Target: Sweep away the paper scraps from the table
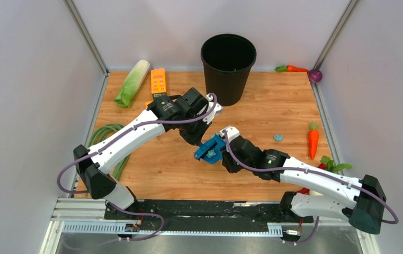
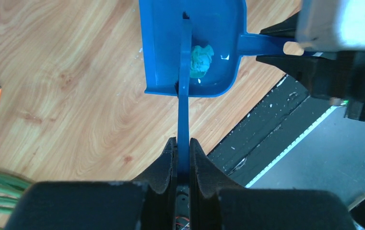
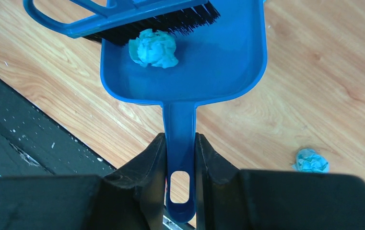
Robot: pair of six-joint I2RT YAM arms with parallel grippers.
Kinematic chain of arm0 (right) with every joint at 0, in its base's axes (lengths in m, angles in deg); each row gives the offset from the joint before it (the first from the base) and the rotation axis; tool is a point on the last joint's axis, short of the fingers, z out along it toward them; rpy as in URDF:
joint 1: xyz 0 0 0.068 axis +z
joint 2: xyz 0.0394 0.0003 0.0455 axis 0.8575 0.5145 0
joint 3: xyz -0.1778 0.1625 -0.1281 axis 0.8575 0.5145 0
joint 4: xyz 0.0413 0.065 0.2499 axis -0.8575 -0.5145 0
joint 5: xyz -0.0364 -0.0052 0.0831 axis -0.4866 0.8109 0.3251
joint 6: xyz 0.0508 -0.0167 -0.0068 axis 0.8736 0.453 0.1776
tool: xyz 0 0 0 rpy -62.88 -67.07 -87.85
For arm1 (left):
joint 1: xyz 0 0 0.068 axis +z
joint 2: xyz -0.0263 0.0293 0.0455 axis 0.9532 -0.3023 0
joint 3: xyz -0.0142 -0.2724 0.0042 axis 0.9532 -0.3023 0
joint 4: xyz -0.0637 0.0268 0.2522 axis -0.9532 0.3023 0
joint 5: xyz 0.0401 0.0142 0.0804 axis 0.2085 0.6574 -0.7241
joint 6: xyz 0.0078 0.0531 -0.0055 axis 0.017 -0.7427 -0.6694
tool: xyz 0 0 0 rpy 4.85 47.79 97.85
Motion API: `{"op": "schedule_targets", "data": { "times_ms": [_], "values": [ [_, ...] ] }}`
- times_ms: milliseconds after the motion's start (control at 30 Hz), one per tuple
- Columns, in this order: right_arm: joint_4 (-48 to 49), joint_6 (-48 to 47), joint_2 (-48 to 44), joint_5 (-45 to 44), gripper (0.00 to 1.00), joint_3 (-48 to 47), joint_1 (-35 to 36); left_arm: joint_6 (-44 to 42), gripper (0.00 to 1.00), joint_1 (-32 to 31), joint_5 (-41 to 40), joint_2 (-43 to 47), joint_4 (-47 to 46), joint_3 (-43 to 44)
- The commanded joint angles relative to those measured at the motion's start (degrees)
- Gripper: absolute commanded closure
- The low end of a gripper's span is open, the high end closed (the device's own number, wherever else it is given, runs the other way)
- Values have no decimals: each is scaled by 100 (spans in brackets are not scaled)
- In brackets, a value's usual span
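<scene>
My right gripper [image 3: 179,136] is shut on the handle of the blue dustpan [image 3: 218,62], which is held up over the middle of the table [image 1: 167,169]. One crumpled teal paper scrap [image 3: 154,48] lies inside the pan, against the black bristles of the blue brush [image 3: 123,19]. My left gripper [image 2: 183,141] is shut on the brush's thin handle [image 2: 184,96], with the head reaching into the dustpan [image 2: 218,28] beside the scrap [image 2: 202,60]. A second paper scrap [image 1: 278,137] lies loose on the wood to the right of the pan, also seen as a scrap [image 3: 311,161] in the right wrist view.
A black bin [image 1: 228,66] stands at the back centre. A cabbage [image 1: 132,83] and an orange box [image 1: 158,81] lie at the back left, a green hose [image 1: 106,137] along the left edge. Carrots [image 1: 313,142] and other toy vegetables [image 1: 331,165] line the right side.
</scene>
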Motion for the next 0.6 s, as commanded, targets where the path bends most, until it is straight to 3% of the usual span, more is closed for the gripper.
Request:
{"op": "schedule_targets", "data": {
  "times_ms": [0, 567],
  "values": [
    [525, 233, -333, -490, 100, -332, 17, 185, 100, -37, -232, 391, 162, 355],
    [973, 269, -553, -683, 100, -446, 17, 439, 100, -37, -987, 848, 408, 1261]
  ]
}}
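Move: Straight ahead of the right hand, some 33 cm out, stands the black bin, its middle about level with the hand. The caught scrap lies in the held dustpan, roughly 4 cm ahead, 6 cm left and 3 cm below; another lies on the table some 11 cm ahead, 21 cm right and 11 cm down. For the left hand, holding the brush, the bin is about 30 cm ahead, 12 cm right and 9 cm lower. Lifting the loaded dustpan about 5 cm and easing it 2 cm forward towards the bin, the right hand tilts its mouth upward, keeping its grip on the handle. Meanwhile the left hand raises the brush faster, some 8 cm nearly straight up, tipping it some 15 degrees outward so the bristles draw back from the scrap towards the pan's mouth. ##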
